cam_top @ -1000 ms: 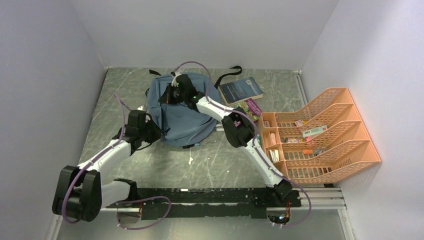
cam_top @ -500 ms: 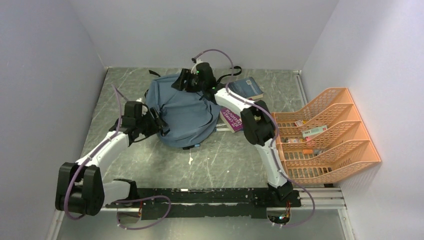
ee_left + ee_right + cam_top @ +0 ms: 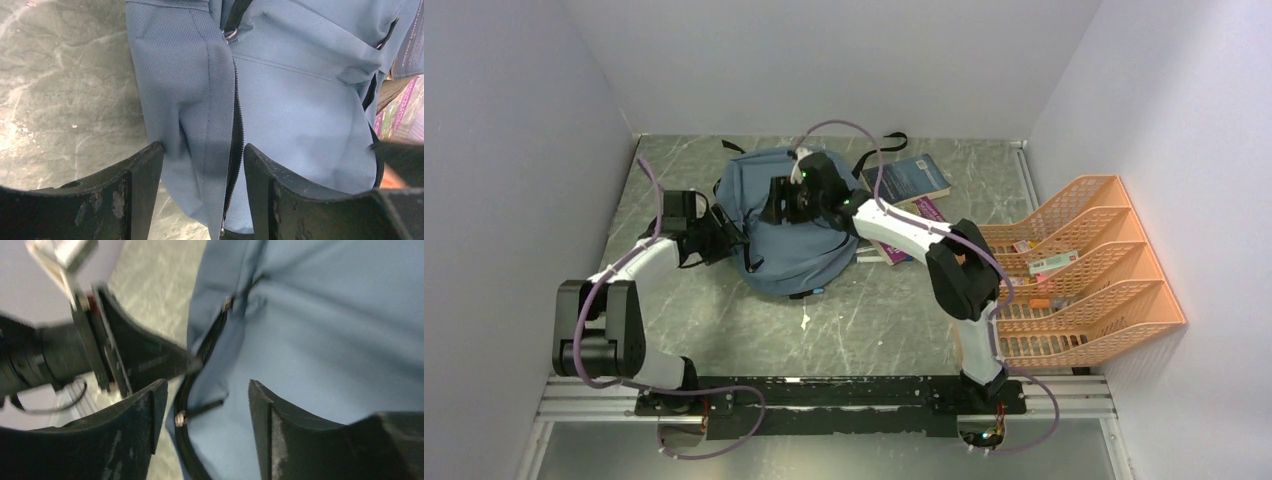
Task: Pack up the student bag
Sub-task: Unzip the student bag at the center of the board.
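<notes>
The student bag (image 3: pixel 809 240) lies flat on the table, grey-blue, its black zipper (image 3: pixel 235 135) running along the left edge. At that left edge my left gripper (image 3: pixel 727 238) is open. A fold of fabric and the zipper pass between its fingers (image 3: pixel 145 185) without being pinched. My right gripper (image 3: pixel 774 205) hovers open over the bag's upper left part. In the right wrist view the bag (image 3: pixel 320 330) fills the picture, with a metal zipper pull (image 3: pixel 180 417) between the jaws and the left gripper (image 3: pixel 145 360) just beyond.
A dark blue book (image 3: pixel 907 180) and a purple book (image 3: pixel 906 238) lie right of the bag. An orange tiered tray rack (image 3: pixel 1074 270) with several small items stands at the right wall. Walls close in on three sides.
Both grippers have opened and let go of the bag's fabric. The right gripper went up and right, then came back down left over the bag. The left arm swung further away.
</notes>
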### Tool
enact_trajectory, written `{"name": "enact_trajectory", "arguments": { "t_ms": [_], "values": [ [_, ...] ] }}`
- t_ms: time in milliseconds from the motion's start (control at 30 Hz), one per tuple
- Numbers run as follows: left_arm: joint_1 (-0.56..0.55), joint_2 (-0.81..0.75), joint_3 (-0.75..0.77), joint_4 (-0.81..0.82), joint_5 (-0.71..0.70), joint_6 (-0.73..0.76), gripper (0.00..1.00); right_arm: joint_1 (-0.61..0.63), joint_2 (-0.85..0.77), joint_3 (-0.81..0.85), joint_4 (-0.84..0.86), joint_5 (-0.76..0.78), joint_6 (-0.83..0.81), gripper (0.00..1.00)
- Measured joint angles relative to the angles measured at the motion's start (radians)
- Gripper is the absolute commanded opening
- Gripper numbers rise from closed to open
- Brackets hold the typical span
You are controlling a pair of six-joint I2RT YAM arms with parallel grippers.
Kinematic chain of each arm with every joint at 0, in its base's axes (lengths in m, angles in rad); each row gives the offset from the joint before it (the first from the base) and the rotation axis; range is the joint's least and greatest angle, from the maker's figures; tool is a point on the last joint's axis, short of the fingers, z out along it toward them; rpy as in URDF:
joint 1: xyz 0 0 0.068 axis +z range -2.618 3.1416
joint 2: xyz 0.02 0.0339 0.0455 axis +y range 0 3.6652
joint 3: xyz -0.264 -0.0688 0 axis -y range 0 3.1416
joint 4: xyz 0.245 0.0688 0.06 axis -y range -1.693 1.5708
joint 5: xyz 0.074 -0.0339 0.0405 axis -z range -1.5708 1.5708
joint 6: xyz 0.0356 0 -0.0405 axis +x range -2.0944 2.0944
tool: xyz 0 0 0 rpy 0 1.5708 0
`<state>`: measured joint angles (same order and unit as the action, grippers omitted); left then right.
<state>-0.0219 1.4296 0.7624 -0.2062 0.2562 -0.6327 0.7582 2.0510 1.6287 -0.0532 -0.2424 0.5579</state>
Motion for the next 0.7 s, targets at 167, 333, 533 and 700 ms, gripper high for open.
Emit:
{"name": "enact_trajectory", "arguments": {
  "t_ms": [167, 333, 533, 700],
  "values": [
    [0.0, 0.069, 0.022, 0.023, 0.019, 0.0, 0.63, 0.053, -0.092, -0.182, -0.039, 0.012, -0.048, 0.42],
    [0.0, 0.14, 0.035, 0.055, 0.04, -0.001, 0.37, 0.076, -0.148, -0.315, -0.053, 0.058, -0.098, 0.31],
    [0.004, 0.164, 0.035, 0.06, 0.053, -0.014, 0.05, 0.192, -0.175, -0.465, -0.002, 0.146, -0.154, 0.25],
    [0.005, 0.163, 0.035, 0.069, 0.083, -0.023, 0.05, 0.257, -0.201, -0.571, 0.148, 0.227, -0.179, 0.24]
  ]
}}
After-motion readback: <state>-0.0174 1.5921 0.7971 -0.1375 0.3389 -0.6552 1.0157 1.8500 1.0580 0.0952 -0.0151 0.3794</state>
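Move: The bag's upright fabric edge by the zipper lies about 1 cm ahead, 1 cm right and 3 cm below the left gripper; the near zipper pull is some 5 cm back and 3 cm right, the far pull 5 cm ahead and 2 cm right. From the right gripper, the zipper at the bag's near edge is about 15 cm back, 4 cm right and 12 cm down, the near pull about 9 cm back and 5 cm left. Lower the left gripper about 3 cm with a slight nudge forward, and shut its open fingers to pinch the fabric edge between the two zipper pulls. Meanwhile sweep the right gripper back some 15 cm and down nearly as far, drifting slightly right, towards the zipper at the bag's near edge; tip its fingers down about 20 degrees and close them most of the way. ##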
